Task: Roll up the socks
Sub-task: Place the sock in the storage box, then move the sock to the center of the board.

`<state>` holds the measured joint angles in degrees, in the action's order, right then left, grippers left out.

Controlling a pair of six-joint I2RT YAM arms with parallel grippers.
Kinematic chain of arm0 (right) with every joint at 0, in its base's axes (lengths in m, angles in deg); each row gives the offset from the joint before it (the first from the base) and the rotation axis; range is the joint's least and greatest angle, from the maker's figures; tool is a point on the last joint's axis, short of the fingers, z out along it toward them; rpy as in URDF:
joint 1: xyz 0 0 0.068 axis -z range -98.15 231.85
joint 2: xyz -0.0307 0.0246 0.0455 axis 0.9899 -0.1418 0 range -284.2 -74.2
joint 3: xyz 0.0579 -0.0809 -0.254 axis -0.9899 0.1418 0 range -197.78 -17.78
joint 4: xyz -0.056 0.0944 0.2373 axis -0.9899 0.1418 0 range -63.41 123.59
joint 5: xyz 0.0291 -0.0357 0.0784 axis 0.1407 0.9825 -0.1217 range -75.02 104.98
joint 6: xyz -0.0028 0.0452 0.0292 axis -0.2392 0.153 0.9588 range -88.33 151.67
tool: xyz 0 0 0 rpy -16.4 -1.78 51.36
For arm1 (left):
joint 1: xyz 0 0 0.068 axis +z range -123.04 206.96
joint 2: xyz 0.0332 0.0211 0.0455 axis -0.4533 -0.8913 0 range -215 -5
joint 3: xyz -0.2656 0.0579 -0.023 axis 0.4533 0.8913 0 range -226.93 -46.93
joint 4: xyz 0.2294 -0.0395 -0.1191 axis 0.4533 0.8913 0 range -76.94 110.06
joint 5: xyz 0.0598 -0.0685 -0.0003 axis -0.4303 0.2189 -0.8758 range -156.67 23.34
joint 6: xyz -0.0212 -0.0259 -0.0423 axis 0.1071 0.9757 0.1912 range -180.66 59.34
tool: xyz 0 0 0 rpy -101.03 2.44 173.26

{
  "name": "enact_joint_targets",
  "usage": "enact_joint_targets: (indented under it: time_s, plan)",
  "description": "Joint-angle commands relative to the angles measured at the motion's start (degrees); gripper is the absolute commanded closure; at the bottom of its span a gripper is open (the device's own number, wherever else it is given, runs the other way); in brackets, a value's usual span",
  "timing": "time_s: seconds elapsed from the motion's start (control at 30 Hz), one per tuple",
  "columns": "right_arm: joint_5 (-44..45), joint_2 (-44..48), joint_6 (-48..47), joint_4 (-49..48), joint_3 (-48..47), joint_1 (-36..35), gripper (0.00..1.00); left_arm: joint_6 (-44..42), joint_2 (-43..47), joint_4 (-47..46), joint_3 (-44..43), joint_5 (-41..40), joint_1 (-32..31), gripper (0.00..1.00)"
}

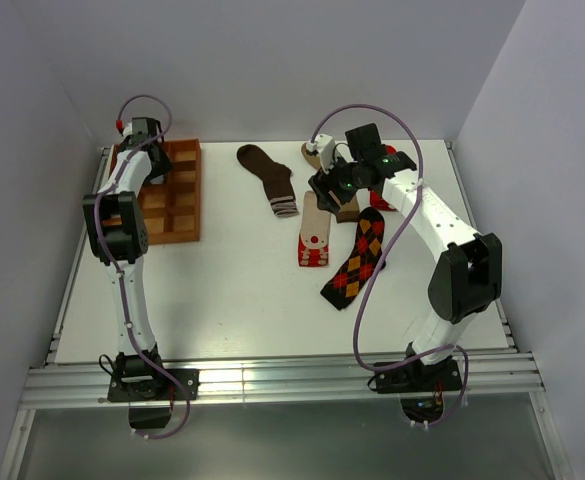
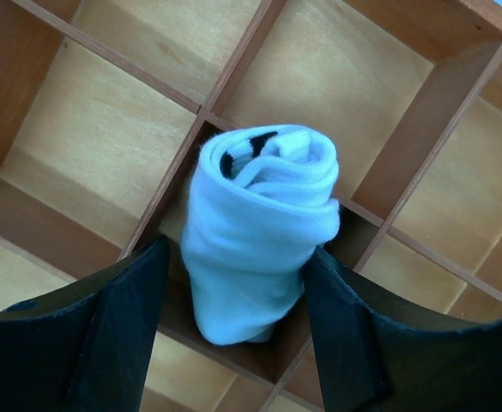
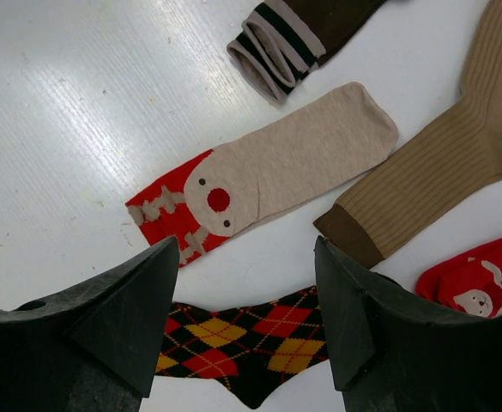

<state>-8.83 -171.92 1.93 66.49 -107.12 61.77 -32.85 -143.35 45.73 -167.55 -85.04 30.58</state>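
Note:
A white sock with black stripes (image 2: 259, 232) stands rolled in a compartment of the orange-brown tray (image 2: 233, 81). My left gripper (image 2: 238, 249) is open around it: the left finger stands clear and the right finger (image 2: 336, 318) is at its side. In the top view this gripper (image 1: 150, 150) hangs over the tray (image 1: 194, 190). My right gripper (image 3: 246, 249) is open above the flat black-orange argyle sock (image 3: 242, 339). Beyond it lie the beige red-toed sock (image 3: 293, 163), the tan sock (image 3: 439, 172), the red sock (image 3: 482, 279) and the dark brown striped-cuff sock (image 3: 293, 34).
The loose socks lie flat on the white table at centre and right: dark brown (image 1: 267, 172), beige (image 1: 314, 240), argyle (image 1: 357, 262). The right arm (image 1: 432, 220) reaches over them. Grey walls close in the left, back and right sides.

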Motion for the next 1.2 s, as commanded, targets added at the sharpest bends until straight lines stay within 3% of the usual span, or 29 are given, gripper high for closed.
enact_joint_targets:
  time_s: [0.0, 0.43, 0.6, 0.7, 0.93, 1.17]
  plan:
    - [-0.6, -0.6, -0.6, -0.1, -2.2, 0.3, 0.28, -2.8, 4.9, 1.7, -1.7, -0.4, -1.5, 0.31]
    - [-0.2, 1.1, -0.5, -2.0, -1.0, 0.7, 0.28, -5.9, 12.8, -3.0, 0.3, -0.4, -2.9, 0.27]
    - [0.6, 2.3, -0.8, -2.2, 0.5, 1.7, 0.28, -4.9, 20.0, -4.8, 4.8, 0.5, -3.2, 0.28]
    - [2.3, 3.2, -1.6, -2.0, 2.8, 2.2, 0.28, -3.6, 25.0, -4.9, 8.3, 0.5, -6.5, 0.28]
    - [4.0, 4.6, -4.2, -1.3, 10.8, 2.5, 0.29, 3.4, 39.5, -8.9, 25.7, 4.4, -13.7, 0.30]
    - [7.3, -1.5, -5.0, -1.5, 10.2, 0.2, 0.30, 8.2, 54.3, -16.6, 45.2, 8.9, -23.3, 0.31]
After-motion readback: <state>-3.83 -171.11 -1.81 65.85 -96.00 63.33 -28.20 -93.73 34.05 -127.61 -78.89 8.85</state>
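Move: The white rolled sock stands in the middle column, second compartment from the box's far side, right at the left hand, between its open fingers and about 1 cm lower. From the left hand the argyle sock lies some 64 cm right and 26 cm back, the brown sock about 39 cm right and level. From the right hand the argyle sock is some 6 cm right, 7 cm back and 18 cm below; the reindeer sock 7 cm left and 2 cm ahead, the tan ribbed sock about 16 cm ahead and 1 cm right. Already open around the white rolled sock, the left fingers lift clear of it, first almost straight up, reaching nearly 20 cm, then sweeping right and back out of the box towards the loose socks, the fingers staying open and tipping more forward. Late on, the right hand, also open, sinks about 7 cm while easing right and slightly back towards the argyle sock, touching nothing. ##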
